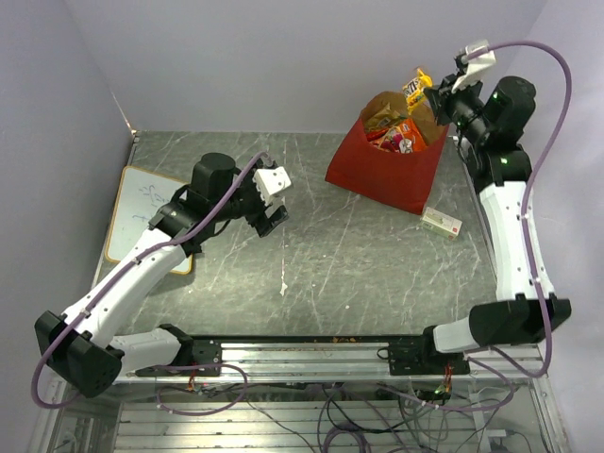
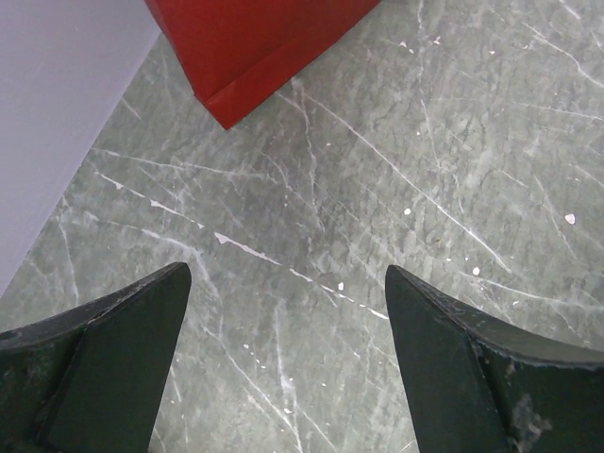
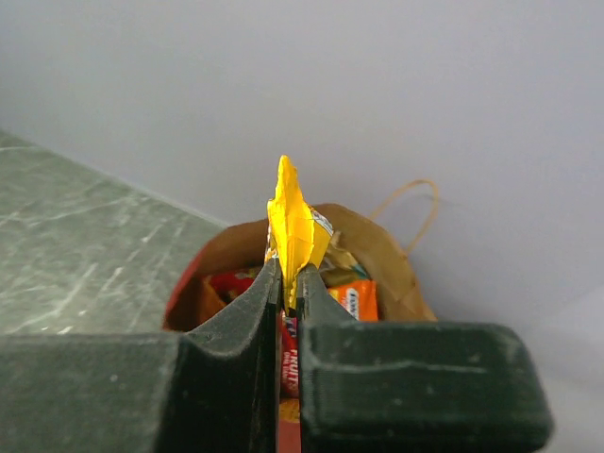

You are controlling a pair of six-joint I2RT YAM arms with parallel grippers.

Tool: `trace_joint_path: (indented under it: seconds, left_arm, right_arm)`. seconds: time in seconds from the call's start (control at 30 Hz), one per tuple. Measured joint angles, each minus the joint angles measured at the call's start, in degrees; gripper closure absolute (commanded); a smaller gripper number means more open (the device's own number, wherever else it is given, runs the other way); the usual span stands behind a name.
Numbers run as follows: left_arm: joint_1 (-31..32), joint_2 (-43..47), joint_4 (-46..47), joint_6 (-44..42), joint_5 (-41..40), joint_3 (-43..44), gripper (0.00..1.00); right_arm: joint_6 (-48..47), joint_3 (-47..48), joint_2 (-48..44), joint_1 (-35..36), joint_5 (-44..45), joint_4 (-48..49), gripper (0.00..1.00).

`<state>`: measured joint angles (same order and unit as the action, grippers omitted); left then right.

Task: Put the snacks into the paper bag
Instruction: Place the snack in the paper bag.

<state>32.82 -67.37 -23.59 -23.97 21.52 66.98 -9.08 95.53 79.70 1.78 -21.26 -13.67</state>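
Observation:
The paper bag (image 1: pixel 392 160), red outside and brown inside, stands at the back right with its mouth open and several snacks (image 1: pixel 394 132) inside. My right gripper (image 1: pixel 439 97) hangs just above its far rim, shut on a yellow candy pack (image 1: pixel 418 90). In the right wrist view the yellow pack (image 3: pixel 294 222) sticks up from the shut gripper (image 3: pixel 289 274), over the paper bag (image 3: pixel 377 250) and an orange pack (image 3: pixel 359 297) inside it. My left gripper (image 1: pixel 269 212) stands open and empty over the middle left of the table. In the left wrist view that gripper (image 2: pixel 288 274) has only bare table between its fingers, and a corner of the bag (image 2: pixel 255 47) lies ahead.
A small white and red pack (image 1: pixel 442 222) lies on the table just right of the bag, near the right arm. A flat white board (image 1: pixel 142 212) lies at the left edge beside the wall. Grey walls close the back and the left side.

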Motion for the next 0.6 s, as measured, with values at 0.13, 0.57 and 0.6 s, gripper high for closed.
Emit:
trace_joint_path:
  seconds: [0.13, 0.57, 0.6]
  left_arm:
    - [-0.11, 0.74, 0.26, 0.00, -0.61, -0.11, 0.05]
    - [-0.74, 1.44, 1.03, 0.00, -0.96, -1.07, 0.05]
    - [-0.76, 1.51, 1.05, 0.00, -0.96, -1.07, 0.05]
  right_arm:
    - [-0.85, 3.76, 6.03, -0.92, 4.46, -0.81, 1.00]
    - [-3.28, 13.90, 23.17, -2.73, 7.78, -10.21, 1.00]
    - [-3.52, 14.45, 24.13, -2.73, 7.76, -11.37, 1.00]
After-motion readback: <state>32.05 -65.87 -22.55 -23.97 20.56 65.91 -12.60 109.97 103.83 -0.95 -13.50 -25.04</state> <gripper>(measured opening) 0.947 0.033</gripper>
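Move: From the right hand, which still pinches the yellow M&M's packet, the middle of the paper bag's open mouth lies about 17 cm ahead, a touch left (some 2 cm) and roughly 24 cm below. The white box on the table is some 8 cm back and 15 cm to the right of this hand, about 45 cm down. From the idle left hand the bag mouth lies about 32 cm ahead, 30 cm to the right and 6 cm lower. Carry the M&M's packet down and forward towards the bag's open mouth with the right gripper, about 13 cm down and 11 cm forward, easing some 5 cm right. Reach mostly forward at first, then drop more steeply, tipping the fingers down about 20 degrees with a slight clockwise turn. Keep the fingers shut on the packet. ##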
